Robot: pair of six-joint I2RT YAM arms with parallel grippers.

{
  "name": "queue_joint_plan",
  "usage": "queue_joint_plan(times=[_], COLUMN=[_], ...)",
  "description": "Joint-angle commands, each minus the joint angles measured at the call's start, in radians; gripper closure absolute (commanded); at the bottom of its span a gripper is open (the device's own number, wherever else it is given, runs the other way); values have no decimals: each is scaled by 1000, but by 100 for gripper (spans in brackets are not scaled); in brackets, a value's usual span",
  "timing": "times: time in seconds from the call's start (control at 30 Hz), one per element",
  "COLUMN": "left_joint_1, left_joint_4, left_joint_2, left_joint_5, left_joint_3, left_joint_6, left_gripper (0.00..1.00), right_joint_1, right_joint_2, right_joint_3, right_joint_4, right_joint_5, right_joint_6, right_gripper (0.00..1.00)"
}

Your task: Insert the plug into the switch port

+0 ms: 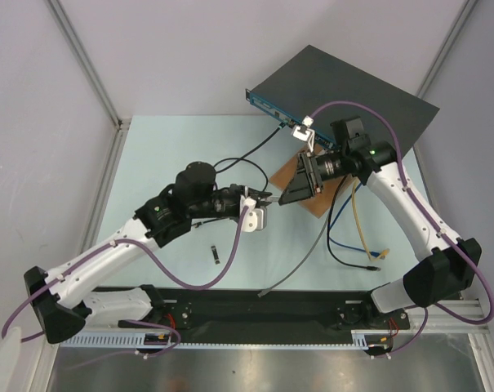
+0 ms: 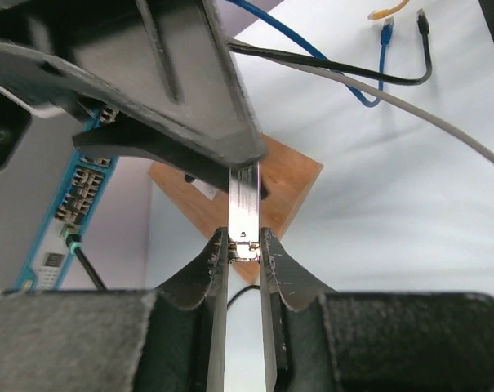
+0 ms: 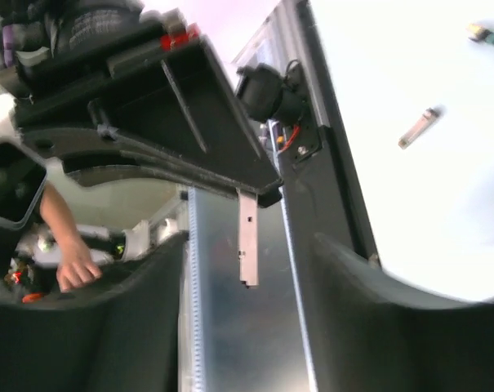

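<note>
The plug [image 2: 245, 204] is a thin silver metal bar. My left gripper [image 2: 245, 245] is shut on its near end, and its fingertips [image 2: 216, 249] press both sides. In the top view the left gripper [image 1: 268, 198] meets my right gripper [image 1: 284, 198] over the table's middle. The plug [image 3: 248, 237] hangs between the right gripper's [image 3: 248, 245] wide-apart fingers, touching neither, so it is open. The switch [image 1: 344, 90] lies at the back right, its blue socket face [image 2: 75, 196] turned toward the arms.
A brown wooden board [image 1: 324, 196] lies under the right gripper. Blue [image 1: 344, 241], yellow [image 1: 361, 229], grey [image 1: 304, 253] and black cables trail to the right front. A black cable [image 1: 259, 147] runs to the switch face. A second small plug [image 1: 215, 254] lies near the left arm.
</note>
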Motion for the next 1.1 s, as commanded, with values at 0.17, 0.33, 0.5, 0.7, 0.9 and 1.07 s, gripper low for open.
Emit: queue_joint_plan(times=[0.17, 0.33, 0.5, 0.7, 0.9, 1.07], left_joint_1=[-10, -10, -10, -56, -121, -127], left_joint_4=[-30, -55, -239, -215, -51, 28], left_joint_2=[107, 199, 375, 475, 480, 509], left_joint_5=[-97, -235, -345, -574, -707, -747], left_joint_3=[174, 278, 506, 600, 517, 493], left_joint_6=[-424, -689, -932, -975, -949, -949], left_gripper=[100, 100, 100, 100, 100, 100], right_joint_1=[-137, -278, -516, -867, -1091, -1137], right_joint_2=[-66, -140, -220, -278, -284, -242], right_joint_3=[209, 196, 147, 88, -15, -90], right_joint_4=[175, 295, 376, 384, 284, 249], right_joint_5=[185, 321, 378, 337, 222, 183], right_joint_6=[128, 196, 316, 392, 424, 417], right_gripper=[13, 6, 1, 0, 0, 0])
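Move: The left hand alone holds the metal plug; the free ports in the middle of the switch's front row lie about 15 cm ahead and 12 cm to its right, roughly level with it. On that row, the single black cable's connector is some 18 cm ahead and 3 cm right of the left hand, and the cable bundle about 8 cm ahead and 21 cm right. From the already opened right hand, the free ports are roughly 15 cm ahead and 9 cm left. Keeping its pinch on the plug, the left hand carries it about 9 cm forward and 7 cm right towards the switch's ports, swinging some 45 degrees counter-clockwise and rolling so that the plug, which pointed right, now points forward and right at the row, tipped a little down. The right hand opens wider and clears out fast beyond the switch's right end, going over 30 cm right and about 11 cm forward, climbing some 12 cm before sinking halfway back, and yawing about 80 degrees clockwise. ##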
